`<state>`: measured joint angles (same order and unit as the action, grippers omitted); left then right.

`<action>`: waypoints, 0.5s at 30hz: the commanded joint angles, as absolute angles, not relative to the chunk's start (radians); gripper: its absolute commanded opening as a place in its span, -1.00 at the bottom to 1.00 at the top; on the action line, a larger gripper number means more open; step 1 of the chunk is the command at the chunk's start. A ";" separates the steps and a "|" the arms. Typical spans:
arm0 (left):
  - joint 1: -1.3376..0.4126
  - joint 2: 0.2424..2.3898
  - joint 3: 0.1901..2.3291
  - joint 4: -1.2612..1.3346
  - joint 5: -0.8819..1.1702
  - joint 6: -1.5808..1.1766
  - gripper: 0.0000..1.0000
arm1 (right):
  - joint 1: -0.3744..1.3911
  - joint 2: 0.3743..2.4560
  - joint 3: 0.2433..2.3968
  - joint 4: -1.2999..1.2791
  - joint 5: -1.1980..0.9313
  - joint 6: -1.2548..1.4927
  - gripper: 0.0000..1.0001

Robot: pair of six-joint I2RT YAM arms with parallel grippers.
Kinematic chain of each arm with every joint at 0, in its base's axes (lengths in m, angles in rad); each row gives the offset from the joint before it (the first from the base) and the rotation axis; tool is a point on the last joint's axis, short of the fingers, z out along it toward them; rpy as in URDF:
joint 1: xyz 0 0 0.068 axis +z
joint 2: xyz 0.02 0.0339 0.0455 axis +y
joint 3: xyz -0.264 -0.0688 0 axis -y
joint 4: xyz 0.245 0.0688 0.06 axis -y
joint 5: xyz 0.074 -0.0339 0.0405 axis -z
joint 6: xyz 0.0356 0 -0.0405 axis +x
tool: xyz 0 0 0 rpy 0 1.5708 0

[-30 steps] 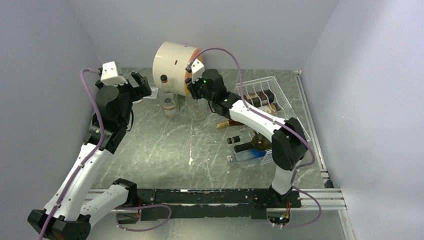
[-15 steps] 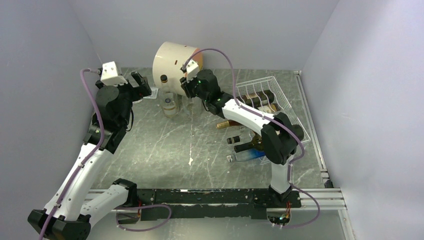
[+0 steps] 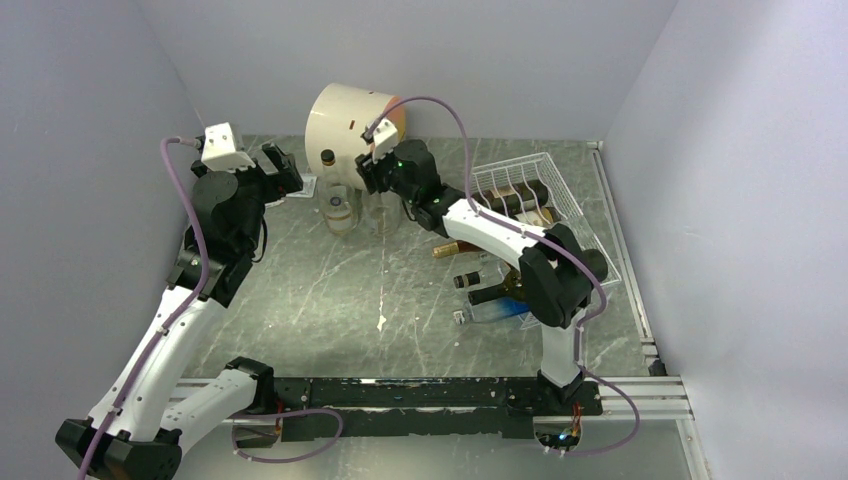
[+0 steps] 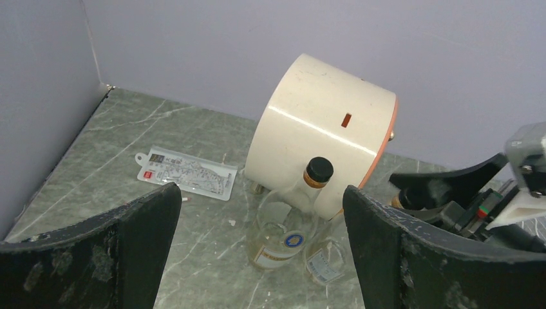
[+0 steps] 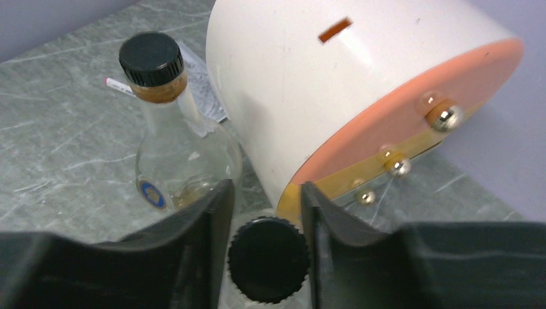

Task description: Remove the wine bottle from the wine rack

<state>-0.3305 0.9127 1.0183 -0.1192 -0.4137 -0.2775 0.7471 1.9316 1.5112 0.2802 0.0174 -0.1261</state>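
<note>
A clear wine bottle (image 3: pixel 385 212) with a black screw cap (image 5: pixel 268 259) stands upright on the table in front of the drum. My right gripper (image 3: pixel 375 185) is over its top. In the right wrist view the right gripper (image 5: pixel 266 193) is open a little, its fingers flanking the cap at about the cap's width. The white wire wine rack (image 3: pixel 545 157) sits at the back right and holds dark bottles (image 3: pixel 520 195). My left gripper (image 3: pixel 283 170) hovers at the back left; the left wrist view shows the left gripper (image 4: pixel 261 199) wide open and empty.
A cream drum with an orange face (image 3: pixel 350 120) lies behind the bottles. A round clear bottle with a black cap (image 3: pixel 337 200) stands just left of the wine bottle. Several bottles (image 3: pixel 490 290) lie on the table beside the rack. A printed card (image 4: pixel 183 172) lies at the back left.
My right gripper shifted a little left over the standing bottle, then its jaws parted around the cap. The left arm has not moved.
</note>
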 commanded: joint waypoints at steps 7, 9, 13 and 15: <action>-0.322 0.908 1.057 -0.122 -0.380 -0.289 0.98 | 0.751 1.750 1.529 0.241 -0.023 -0.182 0.99; -0.322 0.900 1.050 -0.114 -0.377 -0.288 0.98 | 0.750 1.683 1.499 0.167 -0.065 -0.208 1.00; -0.322 0.896 1.059 -0.124 -0.378 -0.294 0.98 | 0.757 1.495 1.388 -0.021 -0.144 -0.315 1.00; -0.322 0.890 1.058 -0.121 -0.365 -0.299 0.98 | 0.766 1.399 1.352 -0.164 -0.153 -0.378 0.99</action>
<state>-0.3305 0.9108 1.0203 -0.1207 -0.3950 -0.2813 0.7506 1.5566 1.4139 0.0868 -0.0841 -0.2470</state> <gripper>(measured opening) 0.992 0.997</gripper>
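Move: The standing wine bottle is upright directly under the right hand, its middle about 12 cm below, with the already loosening fingers around its neck just under the cap. The other clear bottle stands some 10 cm to the left, level with it; the cream drum lies about 14 cm ahead and 5 cm left; the wine rack is roughly 40 cm right and 2 cm back. From the left hand, the standing bottle is about 12 cm ahead, 20 cm right and 26 cm below. Straight up at first, then curving back and to the right with growing speed, the right hand leaves the standing bottle, ending about 11 cm higher, 7 cm back and 5 cm right. The fingers go on spreading from half open to fully open and come free of the neck and cap, while the hand tips up and turns counter-clockwise, each by under 10 degrees. ##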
